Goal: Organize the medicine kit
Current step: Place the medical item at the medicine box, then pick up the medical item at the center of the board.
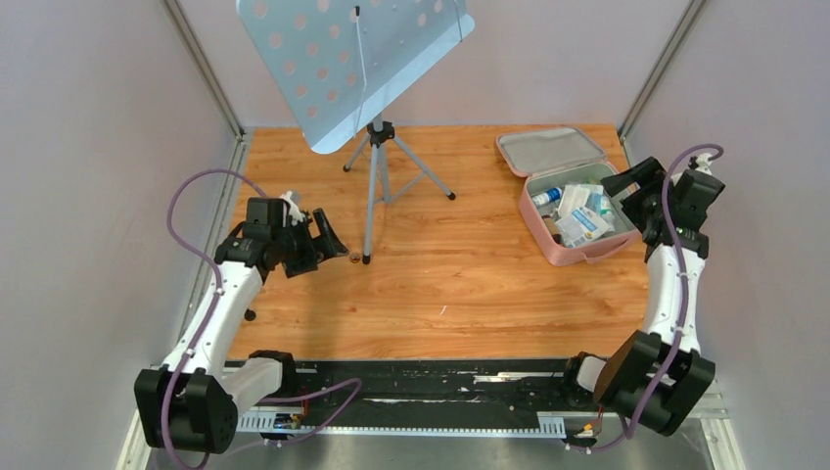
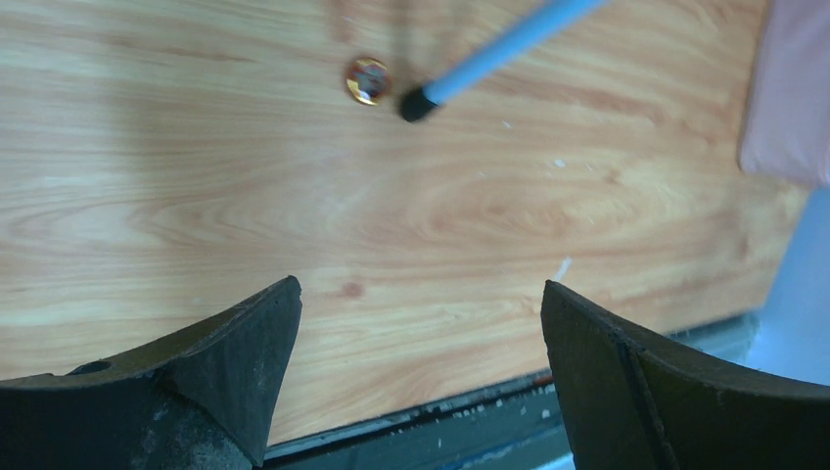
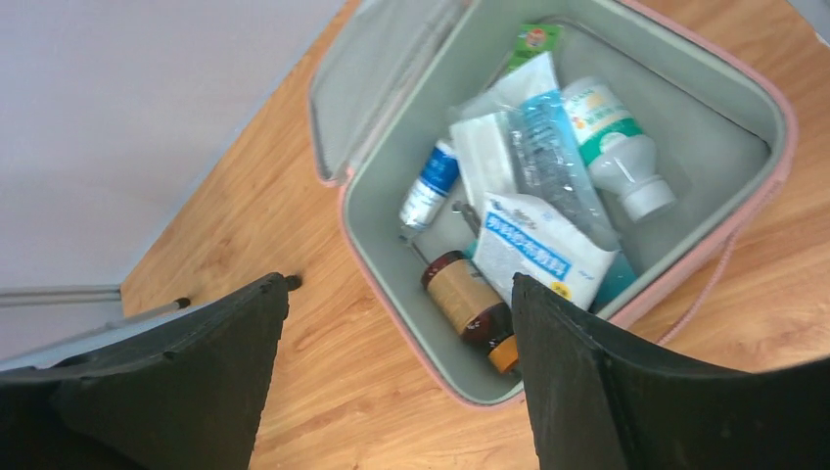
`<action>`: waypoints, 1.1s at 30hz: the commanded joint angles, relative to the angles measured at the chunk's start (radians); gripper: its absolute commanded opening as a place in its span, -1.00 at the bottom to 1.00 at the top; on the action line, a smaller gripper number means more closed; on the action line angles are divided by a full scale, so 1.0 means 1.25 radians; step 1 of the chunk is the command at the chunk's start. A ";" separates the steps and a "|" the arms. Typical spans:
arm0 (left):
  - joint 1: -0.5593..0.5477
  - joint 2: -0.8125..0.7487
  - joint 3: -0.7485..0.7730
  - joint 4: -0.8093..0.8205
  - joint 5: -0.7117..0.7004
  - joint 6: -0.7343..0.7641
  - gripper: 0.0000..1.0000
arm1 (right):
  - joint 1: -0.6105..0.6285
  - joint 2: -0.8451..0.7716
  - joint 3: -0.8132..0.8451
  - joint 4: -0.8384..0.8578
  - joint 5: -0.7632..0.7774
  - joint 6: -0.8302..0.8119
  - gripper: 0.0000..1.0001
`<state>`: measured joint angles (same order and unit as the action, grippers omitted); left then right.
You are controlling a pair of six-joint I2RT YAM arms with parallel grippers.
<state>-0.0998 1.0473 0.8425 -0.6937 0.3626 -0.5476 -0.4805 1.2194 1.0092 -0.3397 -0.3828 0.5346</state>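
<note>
The medicine kit [image 1: 573,257] is a pink zip case lying at the right back of the wooden floor, its grey-lined lid [image 1: 550,150] folded back. Inside the medicine kit [image 3: 783,117] I see a brown bottle [image 3: 468,299], a white packet with blue print [image 3: 538,250], a white bottle with a green label [image 3: 617,147], a small blue-and-white tube [image 3: 429,186] and a clear wrapped packet [image 3: 548,157]. My right gripper [image 3: 399,284] hovers open above the kit's near corner, holding nothing; from above the right gripper [image 1: 626,196] is at the kit's right side. My left gripper [image 1: 331,238] stands open and empty over bare wood at the left.
A music stand [image 1: 377,127] with a perforated blue-grey desk stands at the back centre on a tripod. One leg tip [image 2: 416,103] rests beside a small round coin-like disc [image 2: 368,80], just ahead of the left gripper [image 2: 421,286]. Grey walls close in the left and right sides.
</note>
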 commanded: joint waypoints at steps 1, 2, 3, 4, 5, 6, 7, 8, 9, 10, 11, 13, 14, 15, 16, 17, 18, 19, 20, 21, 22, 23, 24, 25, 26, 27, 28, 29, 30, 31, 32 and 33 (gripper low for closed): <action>0.033 0.017 0.017 -0.021 -0.174 -0.057 1.00 | 0.063 -0.055 0.030 -0.004 0.024 -0.017 0.65; 0.034 0.040 0.021 -0.019 -0.192 -0.055 1.00 | 0.079 -0.058 0.029 -0.004 0.029 -0.017 0.65; 0.034 0.056 0.031 -0.018 -0.227 -0.050 1.00 | 0.094 -0.060 0.028 -0.005 0.033 -0.017 0.65; 0.034 0.094 0.037 -0.016 -0.242 -0.047 0.96 | 0.110 -0.058 0.029 -0.004 0.034 -0.017 0.65; 0.034 0.114 0.052 -0.009 -0.254 -0.043 0.92 | 0.123 -0.056 0.030 -0.004 0.037 -0.017 0.65; 0.032 0.156 0.061 -0.005 -0.255 -0.042 0.83 | 0.135 -0.053 0.032 -0.006 0.038 -0.017 0.65; 0.030 0.175 0.076 0.010 -0.258 -0.045 0.80 | 0.145 -0.051 0.032 -0.006 0.039 -0.016 0.65; 0.018 0.209 0.084 0.029 -0.263 -0.050 0.74 | 0.152 -0.049 0.033 -0.006 0.039 -0.015 0.65; 0.008 0.224 0.100 0.035 -0.279 -0.055 0.71 | 0.158 -0.048 0.032 -0.007 0.039 -0.014 0.65; -0.014 0.254 0.110 0.045 -0.294 -0.058 0.69 | 0.163 -0.049 0.031 -0.008 0.040 -0.014 0.65; -0.026 0.268 0.129 0.048 -0.329 -0.061 0.67 | 0.167 -0.051 0.030 -0.010 0.042 -0.015 0.65; -0.061 0.318 0.154 0.053 -0.375 -0.069 0.62 | 0.173 -0.056 0.027 -0.012 0.044 -0.015 0.65; -0.073 0.353 0.162 0.053 -0.384 -0.074 0.58 | 0.174 -0.057 0.028 -0.014 0.044 -0.016 0.64; -0.077 0.370 0.173 0.053 -0.397 -0.078 0.57 | 0.176 -0.058 0.029 -0.017 0.043 -0.017 0.64; -0.082 0.400 0.177 0.061 -0.398 -0.082 0.54 | 0.177 -0.060 0.029 -0.022 0.044 -0.020 0.64; -0.088 0.421 0.181 0.066 -0.395 -0.083 0.53 | 0.177 -0.061 0.030 -0.024 0.043 -0.021 0.64; -0.092 0.429 0.184 0.078 -0.393 -0.088 0.50 | 0.178 -0.062 0.029 -0.027 0.044 -0.023 0.64; -0.105 0.443 0.185 0.084 -0.394 -0.089 0.44 | 0.178 -0.062 0.029 -0.029 0.045 -0.025 0.64; -0.111 0.450 0.190 0.092 -0.401 -0.093 0.41 | 0.178 -0.062 0.029 -0.030 0.044 -0.025 0.64; -0.125 0.464 0.193 0.093 -0.406 -0.095 0.36 | 0.178 -0.062 0.030 -0.032 0.044 -0.025 0.64; -0.132 0.471 0.200 0.094 -0.414 -0.099 0.34 | 0.180 -0.061 0.030 -0.031 0.043 -0.025 0.64; -0.144 0.487 0.202 0.096 -0.417 -0.102 0.31 | 0.179 -0.060 0.029 -0.032 0.042 -0.025 0.64; -0.148 0.496 0.207 0.100 -0.418 -0.107 0.30 | 0.180 -0.060 0.029 -0.031 0.040 -0.025 0.64; -0.156 0.511 0.210 0.102 -0.418 -0.109 0.29 | 0.181 -0.058 0.030 -0.032 0.039 -0.025 0.64; -0.160 0.518 0.214 0.102 -0.419 -0.114 0.28 | 0.182 -0.058 0.031 -0.032 0.038 -0.025 0.64; -0.166 0.525 0.215 0.104 -0.422 -0.118 0.27 | 0.183 -0.057 0.031 -0.033 0.038 -0.025 0.64; -0.170 0.527 0.214 0.107 -0.424 -0.121 0.27 | 0.184 -0.057 0.030 -0.033 0.039 -0.026 0.64; -0.174 0.527 0.213 0.112 -0.425 -0.124 0.26 | 0.184 -0.057 0.030 -0.033 0.039 -0.026 0.64; -0.176 0.526 0.209 0.115 -0.427 -0.126 0.26 | 0.185 -0.056 0.029 -0.033 0.039 -0.027 0.64; -0.179 0.526 0.207 0.120 -0.427 -0.128 0.25 | 0.185 -0.055 0.028 -0.033 0.039 -0.028 0.64; -0.180 0.526 0.205 0.122 -0.427 -0.129 0.25 | 0.185 -0.054 0.027 -0.033 0.038 -0.028 0.64; -0.181 0.531 0.205 0.124 -0.428 -0.130 0.24 | 0.185 -0.052 0.027 -0.034 0.038 -0.028 0.64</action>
<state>-0.3206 1.7115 1.0763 -0.5804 -0.1375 -0.6769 -0.2554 1.1599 1.0164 -0.3893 -0.3416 0.5163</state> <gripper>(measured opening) 0.629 0.822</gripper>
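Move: The small round tin that the left hand goes for lies about 9 cm ahead of it, 2 cm to its right and roughly 15 cm below. A tripod foot stands level with the tin, 3 cm farther right, and a small white mark lies some 11 cm back and 20 cm right of the tin. From the right hand the tin is about 55 cm to the left, 3 cm back and 22 cm below. Down to the small round tin comes the empty left hand, sinking about 12 cm and going 8 cm forward, after a bow of some 5 cm to the left that it takes back. It tilts about 30 degrees to point nearly straight down, and its fingers narrow to about two-thirds open, not yet gripping. The empty, open right hand swings 8 cm left over the medicine box. ##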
